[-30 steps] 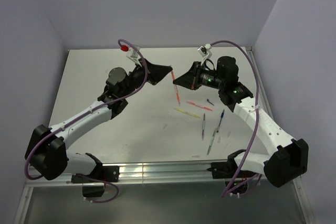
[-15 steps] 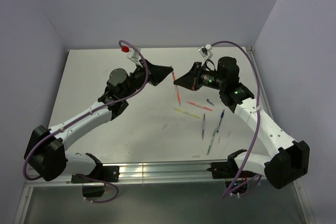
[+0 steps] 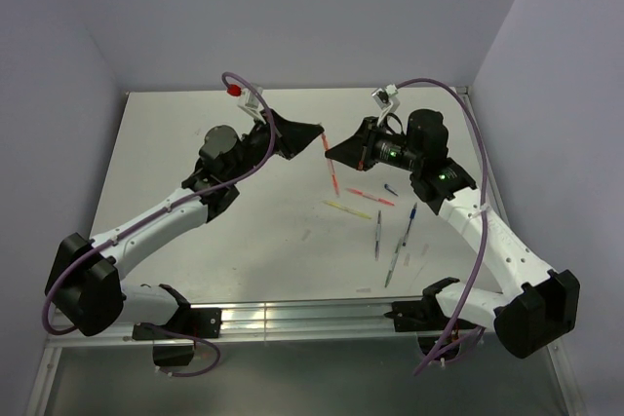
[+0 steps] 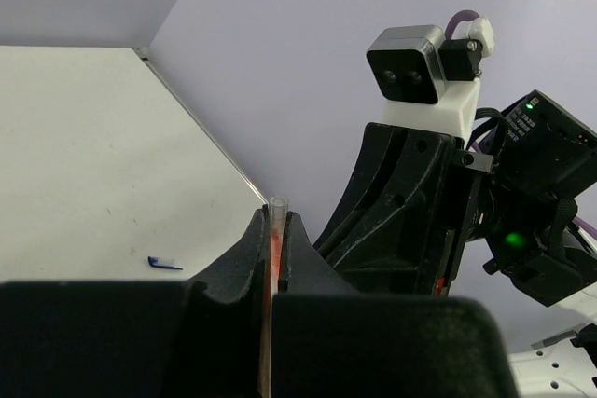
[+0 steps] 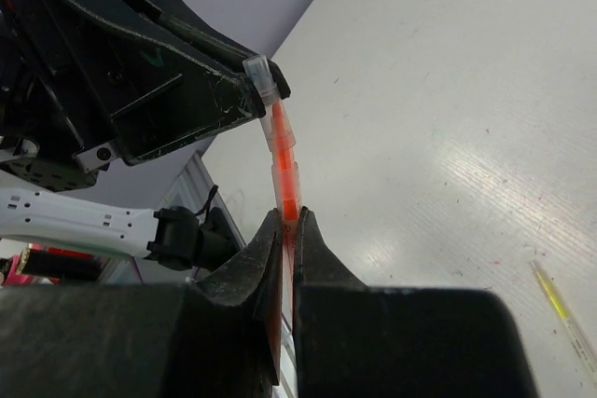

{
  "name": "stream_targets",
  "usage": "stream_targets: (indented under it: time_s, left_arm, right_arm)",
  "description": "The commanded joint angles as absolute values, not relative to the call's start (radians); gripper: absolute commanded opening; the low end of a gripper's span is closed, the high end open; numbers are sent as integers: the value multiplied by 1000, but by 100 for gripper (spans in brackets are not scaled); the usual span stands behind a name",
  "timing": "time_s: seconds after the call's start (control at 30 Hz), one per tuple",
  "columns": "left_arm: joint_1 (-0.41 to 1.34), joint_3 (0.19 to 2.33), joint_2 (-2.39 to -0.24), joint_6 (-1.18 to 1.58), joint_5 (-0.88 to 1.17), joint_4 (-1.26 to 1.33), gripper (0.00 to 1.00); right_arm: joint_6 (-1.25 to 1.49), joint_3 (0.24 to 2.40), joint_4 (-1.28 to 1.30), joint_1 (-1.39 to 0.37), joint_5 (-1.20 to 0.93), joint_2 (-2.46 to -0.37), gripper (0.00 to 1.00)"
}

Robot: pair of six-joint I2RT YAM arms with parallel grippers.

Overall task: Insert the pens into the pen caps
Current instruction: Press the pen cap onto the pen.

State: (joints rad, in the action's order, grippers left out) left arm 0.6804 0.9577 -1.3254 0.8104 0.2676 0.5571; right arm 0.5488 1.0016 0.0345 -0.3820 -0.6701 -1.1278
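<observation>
My left gripper is shut on a clear pen cap whose open end sticks out past the fingertips. There is red inside it. My right gripper is shut on a red-orange pen. The pen's front end runs up into that cap at the left jaws. In the top view the pen hangs slanted between both grippers, above the table. Loose on the table lie a pink-red pen, a yellow pen, a grey pen, a blue pen and a green-clear pen.
A small dark blue cap lies near the pink-red pen and also shows in the left wrist view as the blue cap. The yellow pen lies at the right wrist view's lower right. Side walls close in the white table.
The right arm's wrist and forearm have shifted slightly to the right. Both grips and the red-orange pen look unchanged.
</observation>
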Motion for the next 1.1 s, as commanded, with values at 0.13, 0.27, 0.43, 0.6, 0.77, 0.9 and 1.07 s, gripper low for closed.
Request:
stream_targets:
  time_s: [0.13,0.27,0.43,0.6,0.77,0.9,1.07]
  left_arm:
    - [758,986,-1335,839,548,374,0]
    - [758,989,-1327,801,525,335,0]
    - [758,1003,-1322,759,497,302,0]
    - [758,1045,-1321,710,477,255,6]
    - [759,1089,-1321,673,472,229,12]
    - [758,1114,-1315,657,468,209,17]
    - [758,1140,-1298,627,445,173,29]
  right_arm:
    - [537,1022,-160,-345,-394,-1108,0]
    - [537,1028,-155,-345,-410,-1115,0]
    - [540,1032,-158,-345,-443,-1120,0]
    - [546,1031,-173,-348,-502,-1114,0]
    - [538,1028,-187,-356,-534,-1097,0]
    - [532,1028,-189,-362,-552,-1086,0]
    - [519,1025,-187,-370,-560,-1063,0]
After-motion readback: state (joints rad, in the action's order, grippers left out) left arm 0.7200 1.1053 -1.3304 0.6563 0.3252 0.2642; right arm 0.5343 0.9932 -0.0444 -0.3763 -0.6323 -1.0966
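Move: The left fingers still pinch the tip of the cap on the pen. The pen's middle, held near the right fingers, lies about 4 cm back, 1 cm right and 4 cm below the left hand. From the right hand, the cap is some 3 cm ahead, 1 cm left and 3 cm up. On the table, roughly 31 cm below the right hand, the yellow pen lies 2 cm ahead and 6 cm right, the red pen 5 cm ahead and 12 cm right. Left fingers open off the cap, hand easing about 2 cm back and right; right keeps pinching, rising 2 cm. ##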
